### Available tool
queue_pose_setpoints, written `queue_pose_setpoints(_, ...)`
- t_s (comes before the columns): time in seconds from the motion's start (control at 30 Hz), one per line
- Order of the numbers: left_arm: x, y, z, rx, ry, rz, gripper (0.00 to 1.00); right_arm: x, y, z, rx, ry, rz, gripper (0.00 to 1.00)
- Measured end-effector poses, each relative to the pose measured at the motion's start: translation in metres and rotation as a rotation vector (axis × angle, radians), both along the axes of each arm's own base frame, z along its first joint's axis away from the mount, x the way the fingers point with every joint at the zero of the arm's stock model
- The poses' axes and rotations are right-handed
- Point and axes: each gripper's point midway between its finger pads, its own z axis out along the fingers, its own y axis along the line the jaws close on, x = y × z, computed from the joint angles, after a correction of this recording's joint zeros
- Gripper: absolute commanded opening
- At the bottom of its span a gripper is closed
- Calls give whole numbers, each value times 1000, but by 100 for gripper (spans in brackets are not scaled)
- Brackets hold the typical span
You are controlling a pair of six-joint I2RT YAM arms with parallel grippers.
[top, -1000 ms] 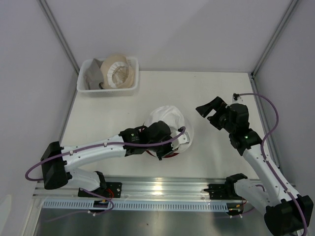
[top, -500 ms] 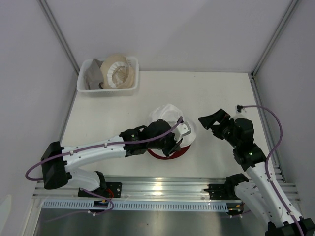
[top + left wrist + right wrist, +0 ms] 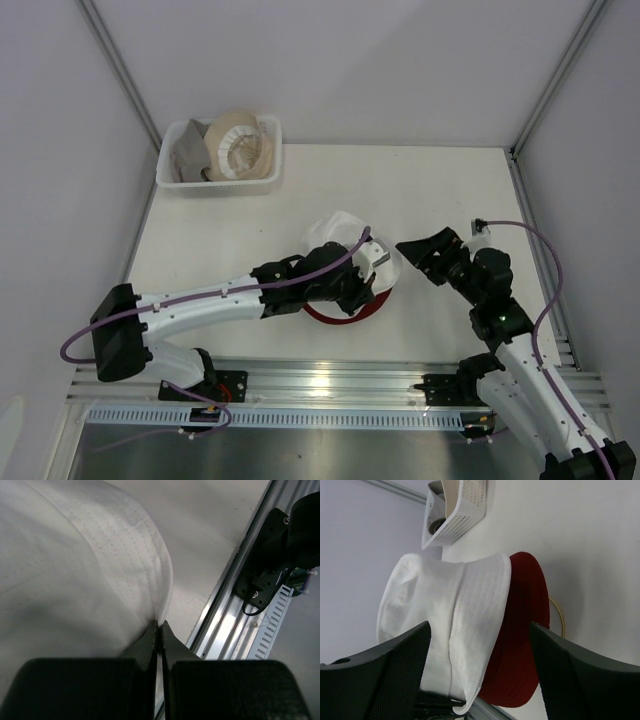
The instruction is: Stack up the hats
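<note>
A white hat (image 3: 340, 238) sits tilted over a dark red hat (image 3: 338, 311) at the table's middle front. My left gripper (image 3: 368, 277) is shut on the white hat's brim. The left wrist view shows its fingertips (image 3: 159, 626) pinching the stitched brim edge of the white hat (image 3: 75, 580). My right gripper (image 3: 425, 255) stands open just right of the pair. In its wrist view the white hat (image 3: 445, 605) and the red hat (image 3: 525, 630) lie ahead, between the wide-spread fingers (image 3: 395, 670). A beige hat (image 3: 240, 143) and a grey hat (image 3: 188, 155) lie in the basket.
The white mesh basket (image 3: 222, 183) stands at the table's back left, against the left wall, and also shows in the right wrist view as the basket (image 3: 462, 510). A metal rail (image 3: 320, 385) runs along the near edge by the arm bases.
My right arm has swung left and down towards the hats, its jaws narrowing slightly. My left gripper has carried the white hat's brim rightwards, and more of the red hat shows at the front.
</note>
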Motion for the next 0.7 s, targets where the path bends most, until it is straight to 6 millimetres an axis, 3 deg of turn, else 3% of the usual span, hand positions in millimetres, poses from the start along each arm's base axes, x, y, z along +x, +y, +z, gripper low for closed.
queue_pose_setpoints(0.2,2,-4,1,-3,-1,0,1,-3,12,-11,64,45,35,64)
queue_pose_setpoints(0.4,4,-10,1,-7,-3,0,1,-6,20,-5,105,46,61,45)
queue_pose_setpoints(0.43,5,-10,1,-8,-4,0,1,-6,21,-4,112,44,63,39)
queue_pose_setpoints(0.53,5,-11,2,-13,-6,1,2,-4,22,-5,119,54,63,11)
queue_pose_setpoints(0.57,5,-11,2,-13,-6,0,7,-3,23,-6,118,60,63,0)
queue_pose_setpoints(0.67,5,-11,2,-13,-2,1,29,-2,23,-10,111,72,60,0)
queue_pose_setpoints(0.7,5,-11,2,-15,1,3,42,-2,23,-12,103,72,60,0)
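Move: Just off the right hand's open fingers is the free right edge of the white hat's brim, about 2 cm to its left, level fore and aft and roughly 1 cm lower. The red hat lies under the white one, some 11 cm left and 7 cm below the right hand; the gold stand beneath is about 12 cm left, 2 cm ahead and 12 cm down. For the left hand, already pinching the brim, that edge is some 7 cm ahead, 3 cm right and 2 cm up. Sliding about 2 cm left and 1 cm down with a slight roll, the right hand brings its wide-open fingers over the brim's edge and shuts them on it. The left hand eases the pinched brim about 1 cm to the right, then stays put and begins to open, its fingers parting around the brim once the right has nearly closed. ##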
